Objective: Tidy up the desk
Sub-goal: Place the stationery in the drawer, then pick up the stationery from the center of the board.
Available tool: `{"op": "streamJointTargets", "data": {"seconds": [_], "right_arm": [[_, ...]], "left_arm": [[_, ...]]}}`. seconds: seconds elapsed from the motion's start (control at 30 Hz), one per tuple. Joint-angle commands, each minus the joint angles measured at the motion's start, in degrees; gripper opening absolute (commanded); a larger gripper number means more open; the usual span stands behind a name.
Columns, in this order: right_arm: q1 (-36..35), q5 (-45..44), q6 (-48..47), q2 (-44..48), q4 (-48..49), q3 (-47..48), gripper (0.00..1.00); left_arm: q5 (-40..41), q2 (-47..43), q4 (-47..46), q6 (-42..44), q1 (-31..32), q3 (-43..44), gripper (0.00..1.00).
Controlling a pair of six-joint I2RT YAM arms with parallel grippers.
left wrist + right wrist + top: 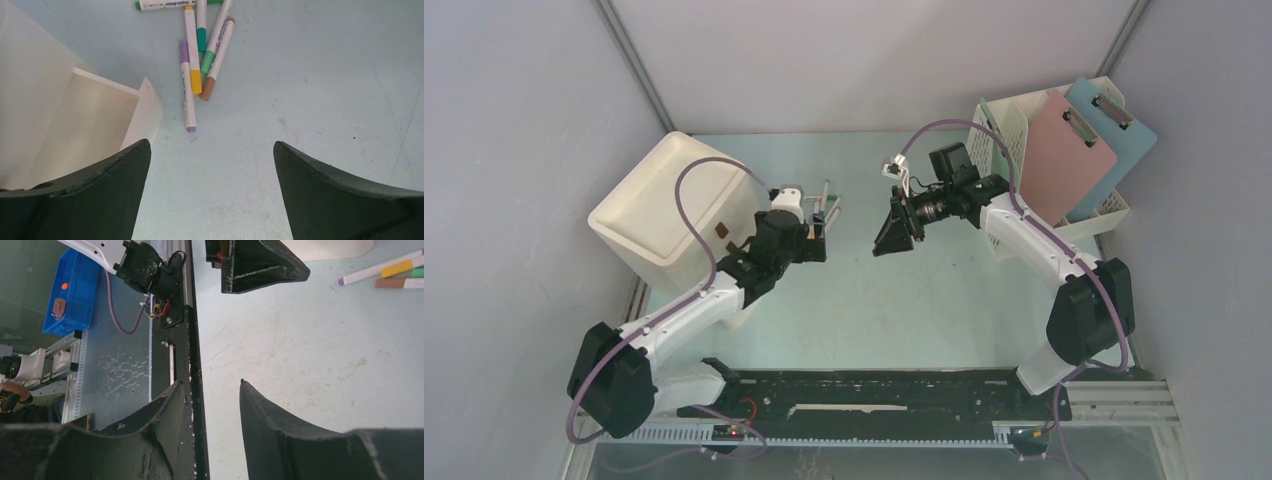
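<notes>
The desk (854,300) is a pale mint-green top. Several felt markers (192,65) lie in a loose bunch on it, with purple, yellow, green, teal and brown caps; from above the markers (828,203) show beside the white bin (674,210). My left gripper (820,240) hovers just short of them, wide open (212,150) with only bare desk between its fingers. My right gripper (894,228) faces it from the right, open (212,385) and empty above the desk (300,340). The marker tips (390,272) show at the top right of the right wrist view.
The bin's wall (100,120) stands close to my left finger. A white perforated file rack (1009,150) at the back right holds a pink clipboard (1064,150) and a blue one (1114,140). A black rail (192,365) runs along the front edge.
</notes>
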State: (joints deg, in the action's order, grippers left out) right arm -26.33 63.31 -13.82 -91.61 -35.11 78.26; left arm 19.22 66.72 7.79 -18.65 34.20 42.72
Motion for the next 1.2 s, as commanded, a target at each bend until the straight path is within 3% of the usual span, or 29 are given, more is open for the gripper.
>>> {"op": "streamJointTargets", "data": {"seconds": [0.0,0.43,0.67,0.87,1.0,1.17], "right_arm": [[0.2,0.5,-1.3,1.5,-0.2,0.1,0.52],[0.8,-0.3,-1.3,1.3,-0.3,0.2,0.52],[1.2,-18.0,7.9,-0.4,4.4,0.2,0.52],[1.5,-33.4,14.9,-2.8,7.9,0.1,0.55],[1.5,-36.8,15.5,-3.2,8.4,0.2,0.56],[1.6,-37.6,15.3,-3.6,8.6,0.1,0.57]], "left_arm": [[-2.2,2.9,-1.9,-1.9,-0.2,4.3,1.0],[-0.3,16.8,2.6,-0.4,-0.2,12.7,0.94],[2.6,24.0,5.2,0.3,-0.3,17.0,0.88],[4.1,29.1,6.1,1.3,-0.4,20.2,0.74],[5.9,31.8,6.7,1.9,-0.5,21.8,0.65],[7.1,33.6,6.8,2.3,-1.5,22.3,0.61]]}}
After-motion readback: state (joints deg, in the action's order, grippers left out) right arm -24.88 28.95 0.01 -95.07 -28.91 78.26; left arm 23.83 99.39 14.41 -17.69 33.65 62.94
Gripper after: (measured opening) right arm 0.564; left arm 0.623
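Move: The brown marker lies about 11 cm ahead of the open left gripper, 4 cm to its right and 14 cm below. At the same level, the yellow marker is some 12 cm ahead and 1 cm right, the green-capped one touching the brown about 13 cm ahead and 4 right, the purple roughly 8 ahead and 1 left. From the right gripper the brown marker is about 15 cm ahead, 12 left and 22 below. Bring the left gripper down about 8 cm and forward some 6 cm towards the brown marker in the cluster, drifting slightly right, tipping the fingers further down and narrowing them to just over half open, without gripping yet. Then, from midway, swing the empty right gripper about 10 cm forward, lower it 6 cm and ease it right, turning it clockwise some 30 degrees. ##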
